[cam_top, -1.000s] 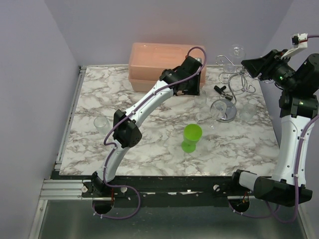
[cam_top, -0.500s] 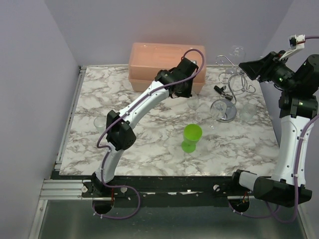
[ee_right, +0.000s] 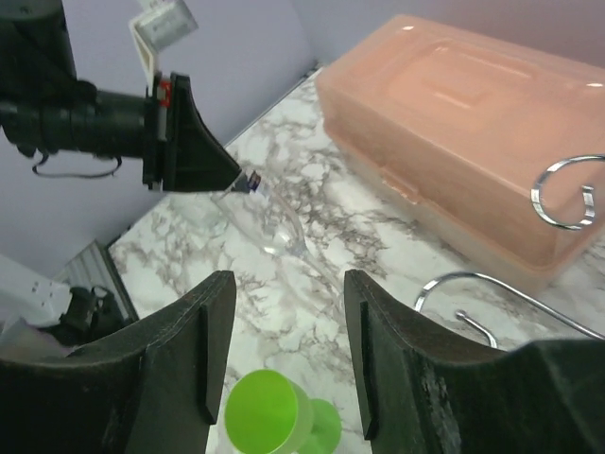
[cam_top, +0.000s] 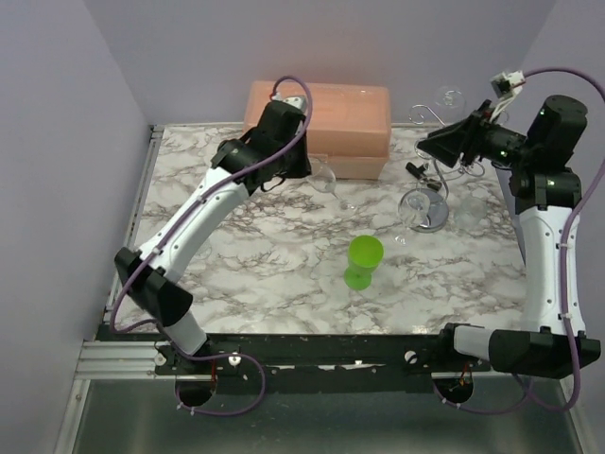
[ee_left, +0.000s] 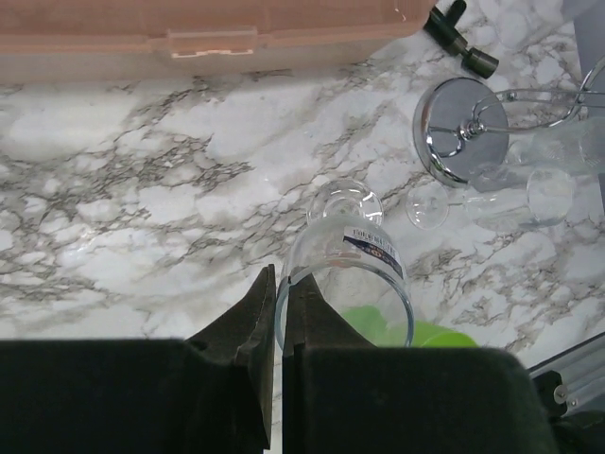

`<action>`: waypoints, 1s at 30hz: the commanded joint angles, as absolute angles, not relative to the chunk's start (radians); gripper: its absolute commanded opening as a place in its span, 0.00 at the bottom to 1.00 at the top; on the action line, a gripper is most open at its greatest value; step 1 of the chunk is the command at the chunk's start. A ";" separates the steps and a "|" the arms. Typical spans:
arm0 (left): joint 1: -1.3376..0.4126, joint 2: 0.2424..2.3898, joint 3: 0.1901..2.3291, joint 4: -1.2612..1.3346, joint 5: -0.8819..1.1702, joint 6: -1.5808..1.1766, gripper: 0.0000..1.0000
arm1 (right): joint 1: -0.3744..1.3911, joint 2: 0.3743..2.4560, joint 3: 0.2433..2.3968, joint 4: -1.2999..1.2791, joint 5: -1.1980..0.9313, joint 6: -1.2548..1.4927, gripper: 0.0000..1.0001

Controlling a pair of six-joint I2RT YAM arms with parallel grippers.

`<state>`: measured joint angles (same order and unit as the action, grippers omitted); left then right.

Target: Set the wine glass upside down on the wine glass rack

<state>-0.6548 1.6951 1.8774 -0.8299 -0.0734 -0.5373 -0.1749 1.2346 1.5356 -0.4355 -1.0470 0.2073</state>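
A clear wine glass hangs tilted above the marble table, stem pointing toward the rack. My left gripper is shut on it. In the left wrist view the two fingers pinch the rim, one inside and one outside the bowl. The right wrist view shows the same wine glass ahead of my right gripper, which is open and empty. That right gripper hovers by the silver wine glass rack, whose round base shines at the back right.
A pink lidded box stands against the back wall. A green cup sits mid-table. Another clear glass stands beside the rack base, a small black part lies near it, and a glass sits high on the rack.
My left gripper closed on the wine glass rim, lifted it and swung left toward the box. My right gripper moved left over the rack and widened a little.
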 commanded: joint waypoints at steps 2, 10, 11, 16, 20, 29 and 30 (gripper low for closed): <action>-0.578 1.460 1.703 -0.703 -0.022 -0.610 0.01 | -0.004 1.275 1.589 -0.578 -1.052 0.030 0.57; -0.485 1.175 1.495 -0.629 0.028 -0.722 0.02 | 0.250 1.384 1.596 -0.606 -0.948 0.061 0.69; -0.475 1.147 1.471 -0.622 0.030 -0.733 0.02 | 0.272 1.399 1.598 -0.601 -0.922 0.074 0.69; -0.439 0.997 1.385 -0.600 0.015 -0.795 0.02 | 0.374 1.446 1.588 -0.550 -0.755 0.179 0.82; -0.433 0.934 1.361 -0.594 0.009 -0.819 0.02 | 0.406 1.486 1.608 -0.524 -0.669 0.287 1.00; -0.431 0.881 1.349 -0.553 0.021 -0.869 0.02 | 0.437 1.548 1.589 -0.493 -0.748 0.411 1.00; -0.431 0.876 1.349 -0.550 0.021 -0.873 0.02 | 0.437 1.549 1.587 -0.490 -0.751 0.420 0.95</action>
<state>-0.4377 0.9062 1.3434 -0.6579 -0.0044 -0.8200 0.4202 1.5433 1.5902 -0.5358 -0.7330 0.3439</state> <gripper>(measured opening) 0.057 0.996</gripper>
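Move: The left hand already pinches the wine glass by its rim; the glass's middle hangs some 8 cm below that hand, 5 cm right and about 1 cm ahead. The pink box lies about 18 cm ahead and 22 cm lower, neither left nor right. From the right hand that glass is roughly 18 cm left, 4 cm ahead and 21 cm lower; the rack stands 9 cm ahead, 9 cm right, 25 cm down, and the green goblet 9 cm back, 11 cm left, 36 cm down. Keeping its pinch on the rim, the left hand carries the wine glass left, back and up, some 20 cm in all, rolling about 30 degrees so the foot swings towards the right hand. The right hand leaves the rack, sweeping 18 cm left and 11 cm down, dipping back briefly and returning; it tips down and turns counter-clockwise while opening fully, its fingertips coming close to the foot without visible contact. ##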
